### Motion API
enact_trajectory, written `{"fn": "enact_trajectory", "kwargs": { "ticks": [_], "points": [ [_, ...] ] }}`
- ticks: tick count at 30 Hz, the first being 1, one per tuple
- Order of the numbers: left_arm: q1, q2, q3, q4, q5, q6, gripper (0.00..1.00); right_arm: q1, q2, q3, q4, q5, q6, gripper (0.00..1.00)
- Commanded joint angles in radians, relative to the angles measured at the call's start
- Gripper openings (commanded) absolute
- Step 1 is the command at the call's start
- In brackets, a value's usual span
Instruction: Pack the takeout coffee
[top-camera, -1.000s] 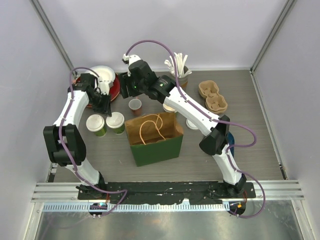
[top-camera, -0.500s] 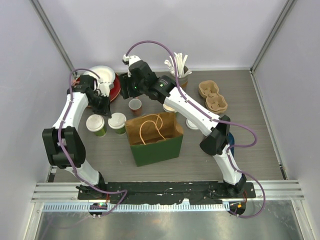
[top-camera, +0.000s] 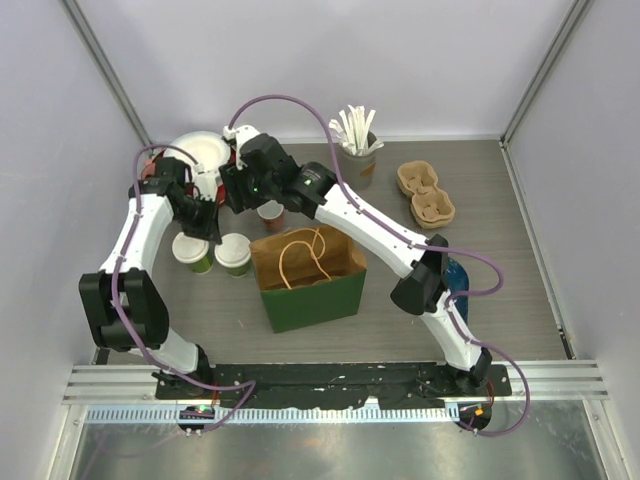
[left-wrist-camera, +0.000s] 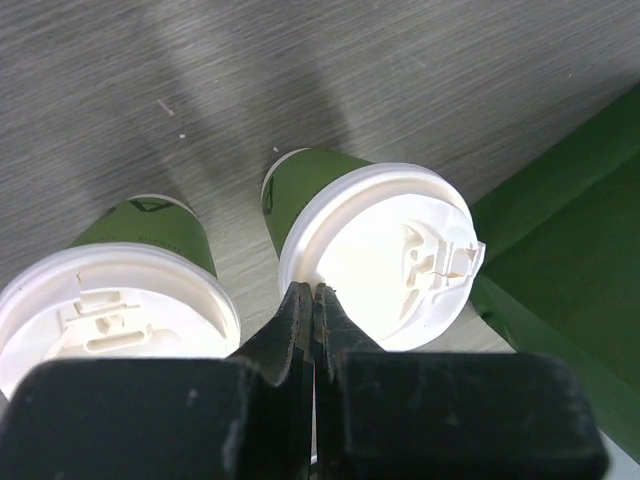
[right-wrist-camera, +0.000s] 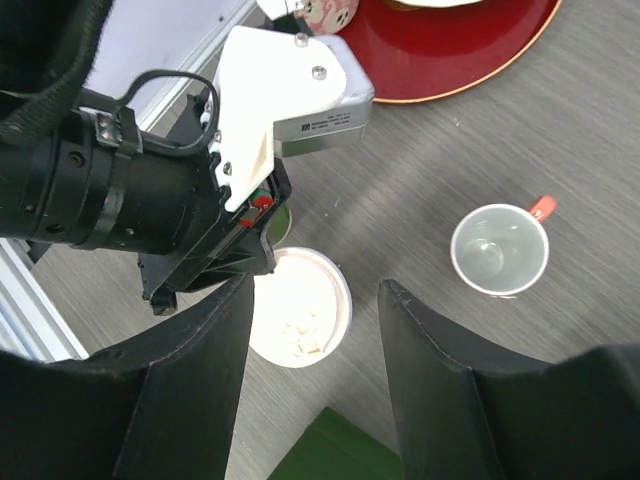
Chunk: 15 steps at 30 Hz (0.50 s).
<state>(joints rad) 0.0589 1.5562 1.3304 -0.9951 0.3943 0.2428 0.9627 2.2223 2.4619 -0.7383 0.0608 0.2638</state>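
Observation:
Two takeout coffee cups, green with white lids, stand side by side left of the bag: one (top-camera: 190, 250) (left-wrist-camera: 110, 305) and one (top-camera: 234, 255) (left-wrist-camera: 380, 255) (right-wrist-camera: 300, 320). My left gripper (left-wrist-camera: 312, 292) (top-camera: 205, 218) hangs just above the gap between them at the right cup's lid rim, shut on it. In the right wrist view my right gripper (right-wrist-camera: 315, 290) is open above the right lidded cup, close beside the left wrist (right-wrist-camera: 150, 200).
A green paper bag (top-camera: 310, 285) with a brown inside and rope handles stands open right of the cups. A small red-and-white cup (top-camera: 270, 213) (right-wrist-camera: 498, 250) sits behind it. Red and white plates (top-camera: 215, 165), a stirrer cup (top-camera: 357, 150) and cardboard cup holders (top-camera: 425, 195) line the back.
My left gripper has closed and moved slightly nearer over the cups. The right arm has swung left, from above the small cup to beside the left wrist.

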Motion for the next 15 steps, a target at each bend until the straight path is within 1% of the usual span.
{"fn": "enact_trajectory", "kwargs": {
  "ticks": [1, 10, 15],
  "points": [
    [0.03, -0.061, -0.031, -0.004, 0.04, -0.01, 0.0, 0.022, 0.051, 0.063, -0.003, -0.01, -0.031, 0.57],
    [0.051, -0.14, -0.102, -0.028, 0.058, 0.0, 0.0, 0.074, 0.12, 0.103, -0.072, 0.016, -0.063, 0.54],
    [0.073, -0.18, -0.146, -0.028, 0.057, 0.006, 0.0, 0.099, 0.132, 0.094, -0.113, 0.013, -0.083, 0.53]
  ]
}}
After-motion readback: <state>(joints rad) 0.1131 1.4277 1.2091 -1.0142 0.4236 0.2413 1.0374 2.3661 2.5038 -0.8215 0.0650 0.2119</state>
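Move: The lidded coffee cup beside the bag has its middle about 4 cm right, 1 cm back and 5 cm below the left fingertips. The second coffee cup stands 6 cm left of them, 1 cm back, equally low. From the right hand the first cup is roughly 6 cm back, 3 cm left and 18 below; the mug is 4 cm ahead, 6 right, equally low; the bag's middle is 13 back, 15 right, 12 down. Straight back towards the base, the left hand, its fingers still shut on the lid rim of the coffee cup beside the bag, drags that cup about 3.5 cm at one height. The right hand meanwhile sinks some 8 cm, easing back and left by about 3 cm each towards the same cup, tilting about 10 degrees, fingers still roughly half open and touching nothing. ##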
